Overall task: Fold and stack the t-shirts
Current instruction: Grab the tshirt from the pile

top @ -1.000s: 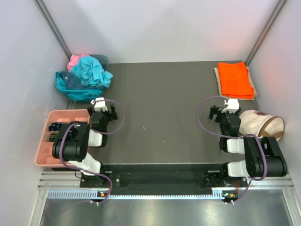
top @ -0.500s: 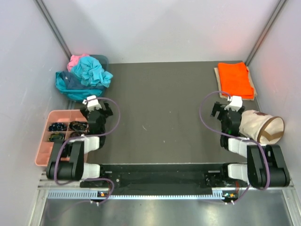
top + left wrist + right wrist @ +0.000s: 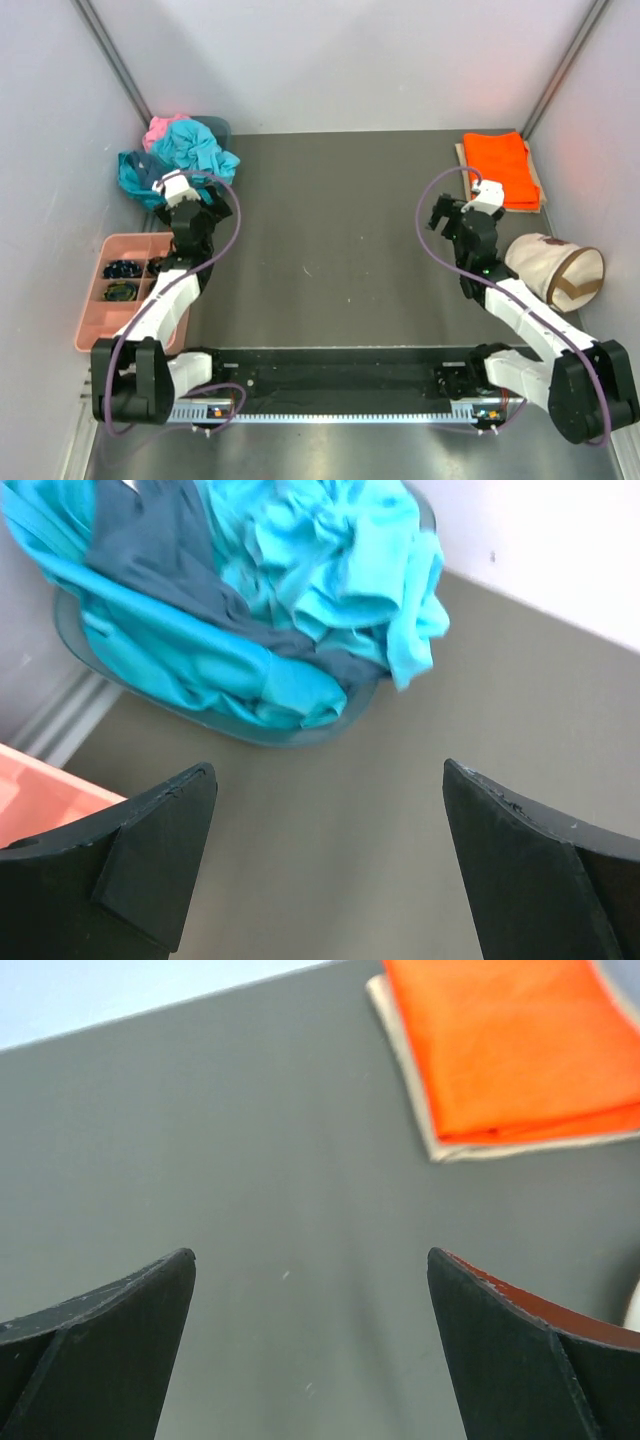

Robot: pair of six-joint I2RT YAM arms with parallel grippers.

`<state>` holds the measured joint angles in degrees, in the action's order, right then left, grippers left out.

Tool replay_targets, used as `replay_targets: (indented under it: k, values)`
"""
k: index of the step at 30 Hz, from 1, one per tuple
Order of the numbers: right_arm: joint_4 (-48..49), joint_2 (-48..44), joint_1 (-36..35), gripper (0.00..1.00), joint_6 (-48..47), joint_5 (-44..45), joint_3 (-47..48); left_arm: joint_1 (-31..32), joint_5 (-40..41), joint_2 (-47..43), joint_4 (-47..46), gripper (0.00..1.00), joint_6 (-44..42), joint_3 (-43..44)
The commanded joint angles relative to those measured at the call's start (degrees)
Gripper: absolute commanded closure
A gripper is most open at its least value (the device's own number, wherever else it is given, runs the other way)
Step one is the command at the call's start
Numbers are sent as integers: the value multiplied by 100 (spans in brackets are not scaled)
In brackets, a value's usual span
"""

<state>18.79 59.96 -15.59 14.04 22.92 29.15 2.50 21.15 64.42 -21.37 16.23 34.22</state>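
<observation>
A heap of crumpled t-shirts fills a teal basin [image 3: 215,128] at the far left corner. A turquoise one [image 3: 195,150] lies on top, pink [image 3: 160,128] shows behind it and navy [image 3: 140,165] hangs at the left. My left gripper [image 3: 203,198] hovers open just in front of that basin. In the left wrist view the turquoise shirt [image 3: 330,560] and the navy one [image 3: 170,550] lie beyond the left gripper [image 3: 330,860]. An orange t-shirt [image 3: 500,168] lies folded on a beige mat at the far right. My right gripper [image 3: 455,215] is open and empty, short of the orange t-shirt [image 3: 510,1040].
A pink divided tray [image 3: 95,300] with small dark items sits at the left edge beside the left arm. A cream canvas bag [image 3: 550,270] lies on its side at the right, close to the right arm. Grey walls close in the table on three sides.
Both arms have stretched forward from a tucked pose. The left gripper moved up to the basin of shirts, the right one towards the orange shirt. Both jaws stayed open.
</observation>
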Motion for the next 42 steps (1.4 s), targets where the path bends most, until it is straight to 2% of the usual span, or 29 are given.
replay_targets:
  k: [1,6,11,14,18,23,27,40,42]
  values:
    - [-1131,-108,-531,1,451,564,522,-4,-602,298,957,1,30,1085]
    - [-1869,-125,-717,1,633,451,767,-4,-822,1282,1556,1,38,2674]
    - [-2476,-195,-717,1,634,344,830,13,-516,2328,2338,1,-233,3976]
    - [-2906,-143,-717,1,1037,766,960,13,-480,2557,2243,1,-444,4102]
    - [-3021,-55,-717,1,1241,793,1014,40,-716,2654,1970,1,-831,4154]
    - [-3083,103,-717,1,1224,557,1119,171,-33,3356,2531,1,-1437,4900]
    - [-3030,51,-717,1,1136,451,1111,207,302,3699,2278,1,-1709,4989]
    - [-3109,-29,-726,1,1083,152,1172,163,838,4719,1838,3,-1948,5437]
    - [-3144,-55,-717,1,1083,125,1164,128,865,4842,1776,9,-1974,5534]
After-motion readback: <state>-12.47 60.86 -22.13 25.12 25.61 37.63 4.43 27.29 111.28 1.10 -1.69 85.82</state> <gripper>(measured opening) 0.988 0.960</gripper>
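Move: The light-blue t-shirt on top of the pile lies about 18 cm ahead of the left hand, straight in line with it and roughly 9 cm below. The dark-blue shirt is some 13 cm ahead and 9 cm to the left; the pink shirt about 22 cm ahead and 6 cm left, both some 10 cm below. The orange tray is 14 cm back, 16 cm left, 17 cm down. From the right hand, the light-blue shirt is about 20 cm ahead, 54 cm left and 7 cm lower. Forward in an arc, the left hand travels about 17 cm, first rising some 7 cm, then sinking onto the pile's near side until the light-blue shirt's loose end shows between its still wide-open fingers. It tips down about 25 degrees and rolls left side up. The right hand, open and empty, eases back and down 4–5 cm each, shifts slightly left and tips down. ##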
